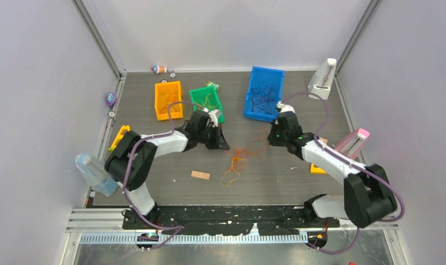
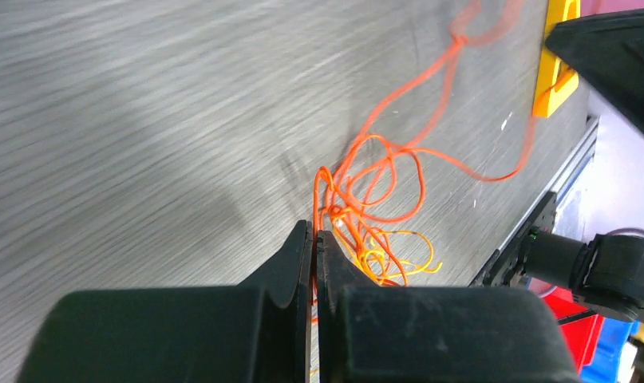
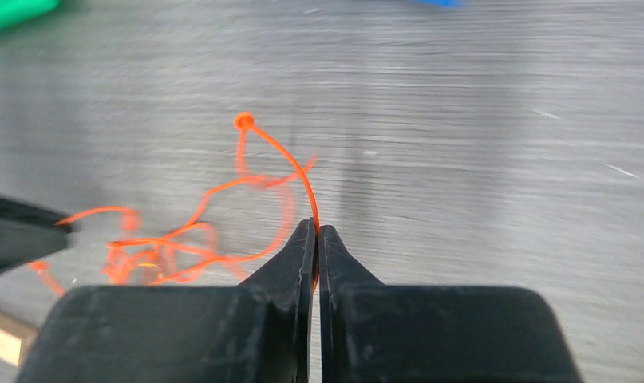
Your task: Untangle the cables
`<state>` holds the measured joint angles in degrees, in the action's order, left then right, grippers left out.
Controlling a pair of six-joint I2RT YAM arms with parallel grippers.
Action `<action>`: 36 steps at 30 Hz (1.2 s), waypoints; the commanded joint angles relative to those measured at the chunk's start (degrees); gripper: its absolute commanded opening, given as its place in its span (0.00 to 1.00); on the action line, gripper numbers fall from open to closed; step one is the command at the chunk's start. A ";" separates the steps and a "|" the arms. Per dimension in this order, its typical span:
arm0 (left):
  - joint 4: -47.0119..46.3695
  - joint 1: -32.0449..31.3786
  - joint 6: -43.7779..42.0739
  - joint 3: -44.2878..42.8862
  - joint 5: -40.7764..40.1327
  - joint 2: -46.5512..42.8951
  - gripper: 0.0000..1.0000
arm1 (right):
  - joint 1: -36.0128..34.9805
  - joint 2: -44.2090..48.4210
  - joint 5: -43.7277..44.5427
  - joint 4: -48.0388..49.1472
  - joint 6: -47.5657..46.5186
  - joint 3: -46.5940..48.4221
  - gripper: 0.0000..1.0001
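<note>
A loose tangle of orange-red and yellow cables lies mid-table between my two grippers. My left gripper sits at the tangle's left edge. In the left wrist view its jaws are pressed together, with an orange strand running down between them; yellow loops lie just to the right. My right gripper is at the tangle's upper right. Its jaws are shut on one orange cable that arcs up to a small knot.
At the back stand an orange bin, a green bin and a blue bin holding dark cables. A tan block lies near the tangle, a yellow piece by the right arm, and a plastic bottle at the left edge.
</note>
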<state>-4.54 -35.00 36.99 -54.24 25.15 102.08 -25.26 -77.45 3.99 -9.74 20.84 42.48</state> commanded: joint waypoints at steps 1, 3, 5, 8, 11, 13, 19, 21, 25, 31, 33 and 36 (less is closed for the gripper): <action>-2.04 8.77 -2.80 6.51 2.43 -10.74 0.00 | 5.51 11.07 7.90 -1.48 2.85 -4.59 0.05; 0.45 11.35 -4.79 8.38 2.11 -14.72 0.00 | 7.33 15.44 11.23 -2.62 3.70 -6.19 0.05; 2.50 13.25 -6.10 9.79 1.46 -18.80 0.00 | 8.64 19.17 13.79 -3.68 4.27 -7.24 0.05; 4.28 15.53 -6.87 11.48 -0.07 -25.52 0.00 | 9.59 23.29 16.70 -5.56 4.50 -7.28 0.05; 8.45 16.80 -7.43 11.54 -4.36 -31.61 0.00 | 10.20 26.99 20.57 -9.04 4.62 -5.13 0.05; 10.06 17.65 -7.02 12.25 -8.36 -35.11 0.00 | 10.41 28.73 27.74 -12.79 6.49 -3.08 0.05; 6.78 25.52 0.50 19.87 -12.53 -42.33 0.00 | 11.31 32.16 41.35 -19.63 12.06 1.49 0.05; 6.99 27.33 1.37 21.51 -14.13 -45.38 0.00 | 11.48 33.13 42.22 -19.86 11.99 1.69 0.05; 9.76 30.78 2.58 23.16 -19.42 -51.01 0.00 | 12.12 34.65 45.60 -21.01 13.05 1.77 0.05; 11.15 40.26 8.08 25.90 -23.02 -56.65 0.00 | 12.97 37.86 53.56 -24.69 20.16 1.08 0.05; 11.83 40.63 7.76 24.94 -23.27 -56.01 0.00 | 13.03 38.12 52.07 -22.97 18.30 -0.01 0.05; 8.77 40.57 6.47 25.08 -19.48 -55.34 0.00 | 13.03 37.49 45.10 -18.90 13.97 -0.60 0.05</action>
<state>6.81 5.28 43.55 -28.80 4.19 46.24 -12.56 -39.99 51.75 -33.45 37.19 42.37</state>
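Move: Between the two hands, which already pinch orange cable, the orange-and-yellow tangle lies about 5 cm right of the left hand, 4 cm back and 4 cm below. It is some 15 cm left of the right hand, 6 cm back and 6 cm below. From the left hand the green bin stands 9 cm left and 17 cm ahead, the wooden block 12 cm left and 12 cm back. From the right hand, the blue bin is about 3 cm left and 21 cm ahead. Pulling apart with both grippers kept shut on the orange cable, the left hand sweeps about 30 cm left and rises some 10 cm, while the right goes 22 cm right, 14 cm up and 8 cm back. Both draw away from the tangle, swinging outward about 60 degrees, left counter-clockwise and right clockwise, their fingers tipping up. ##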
